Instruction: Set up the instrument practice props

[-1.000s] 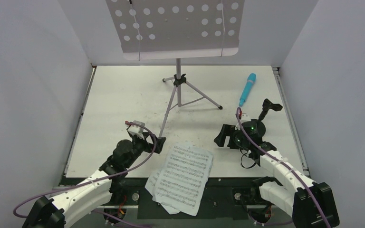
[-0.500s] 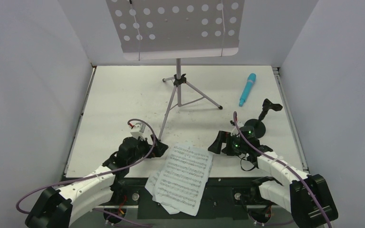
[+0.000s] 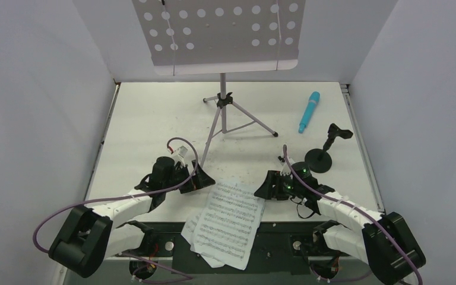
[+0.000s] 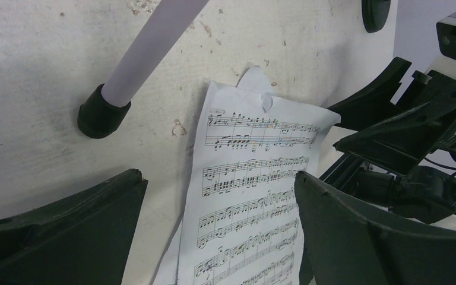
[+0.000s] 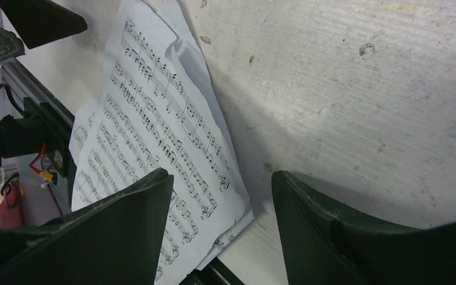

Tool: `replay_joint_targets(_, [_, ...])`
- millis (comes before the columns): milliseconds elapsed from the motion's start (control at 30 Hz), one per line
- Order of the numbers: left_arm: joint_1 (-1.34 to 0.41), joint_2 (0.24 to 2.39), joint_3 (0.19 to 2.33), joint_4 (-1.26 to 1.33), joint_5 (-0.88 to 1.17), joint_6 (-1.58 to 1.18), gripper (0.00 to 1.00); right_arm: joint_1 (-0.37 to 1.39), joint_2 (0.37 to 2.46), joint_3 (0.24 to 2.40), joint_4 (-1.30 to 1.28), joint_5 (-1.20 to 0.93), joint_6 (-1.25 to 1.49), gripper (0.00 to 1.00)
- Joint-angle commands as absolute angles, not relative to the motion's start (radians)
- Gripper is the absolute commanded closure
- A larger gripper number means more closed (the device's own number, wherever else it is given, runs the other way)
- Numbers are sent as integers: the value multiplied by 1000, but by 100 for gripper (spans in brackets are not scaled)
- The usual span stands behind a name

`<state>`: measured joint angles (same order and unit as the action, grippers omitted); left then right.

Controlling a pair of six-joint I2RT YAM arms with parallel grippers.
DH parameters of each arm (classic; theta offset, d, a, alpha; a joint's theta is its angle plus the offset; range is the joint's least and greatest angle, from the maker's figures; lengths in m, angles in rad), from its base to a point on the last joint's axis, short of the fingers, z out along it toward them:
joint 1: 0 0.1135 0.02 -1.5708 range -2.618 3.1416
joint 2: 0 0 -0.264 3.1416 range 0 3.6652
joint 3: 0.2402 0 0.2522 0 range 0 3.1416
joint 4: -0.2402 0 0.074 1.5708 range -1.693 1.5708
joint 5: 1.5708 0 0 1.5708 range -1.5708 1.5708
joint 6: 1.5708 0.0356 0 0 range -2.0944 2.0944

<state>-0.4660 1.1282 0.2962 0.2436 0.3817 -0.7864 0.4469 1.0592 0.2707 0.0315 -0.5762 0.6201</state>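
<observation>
The white sheet-music pages [image 3: 228,222] lie at the table's near edge, overhanging it. My left gripper [image 3: 205,181] is open at their upper left corner. In the left wrist view its jaws [image 4: 217,178] straddle the top of the pages [image 4: 255,178]. My right gripper [image 3: 261,189] is open at the pages' upper right edge, and in the right wrist view the paper's edge [image 5: 154,124] lies between its jaws [image 5: 221,175]. The lilac music stand [image 3: 222,113] stands at the back. The turquoise microphone [image 3: 309,111] lies at the right rear. The black mic stand [image 3: 320,155] stands just behind the right arm.
A rubber foot of the tripod [image 4: 98,116] rests on the table just beyond my left gripper. The stand's perforated desk [image 3: 219,35] overhangs the back of the table. White walls close in the left, right and rear sides.
Both grippers have moved inward toward the sheet music. The right one drew left, away from the mic stand, and the left one shifted right to the pages' corner.
</observation>
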Motion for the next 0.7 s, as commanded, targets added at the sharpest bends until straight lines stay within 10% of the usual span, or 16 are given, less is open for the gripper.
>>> replay_joint_targets(0, [-435,1173,330,323,502,-840,3,456,1086,260,160,-568,634,39])
replay_joint_targets(667, [-410,820,160,472,399,-825,3,469,1097,330,151,-567,579,95])
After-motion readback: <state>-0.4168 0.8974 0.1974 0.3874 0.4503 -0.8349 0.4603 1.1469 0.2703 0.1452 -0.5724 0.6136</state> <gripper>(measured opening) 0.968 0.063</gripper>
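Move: The sheet music's far right corner lies practically between the right fingers, about 1 cm ahead, 1 cm to the left and 1 cm below. From that hand the music stand's near foot is some 21 cm left and 7 cm ahead, the microphone stand about 19 cm right and 12 cm ahead. From the left hand the same corner is roughly 20 cm right, 5 cm back and 3 cm lower. Close the right gripper from about two-thirds open to almost shut, pinching the sheet music's edge by its far right corner, while easing the hand about 1 cm forward and slightly left and down. Keep the left gripper wide open; after a slight dip, raise it about 5 cm away from the paper and stand foot, tilting its fingers up and rolling it, some 15 degrees in all. ##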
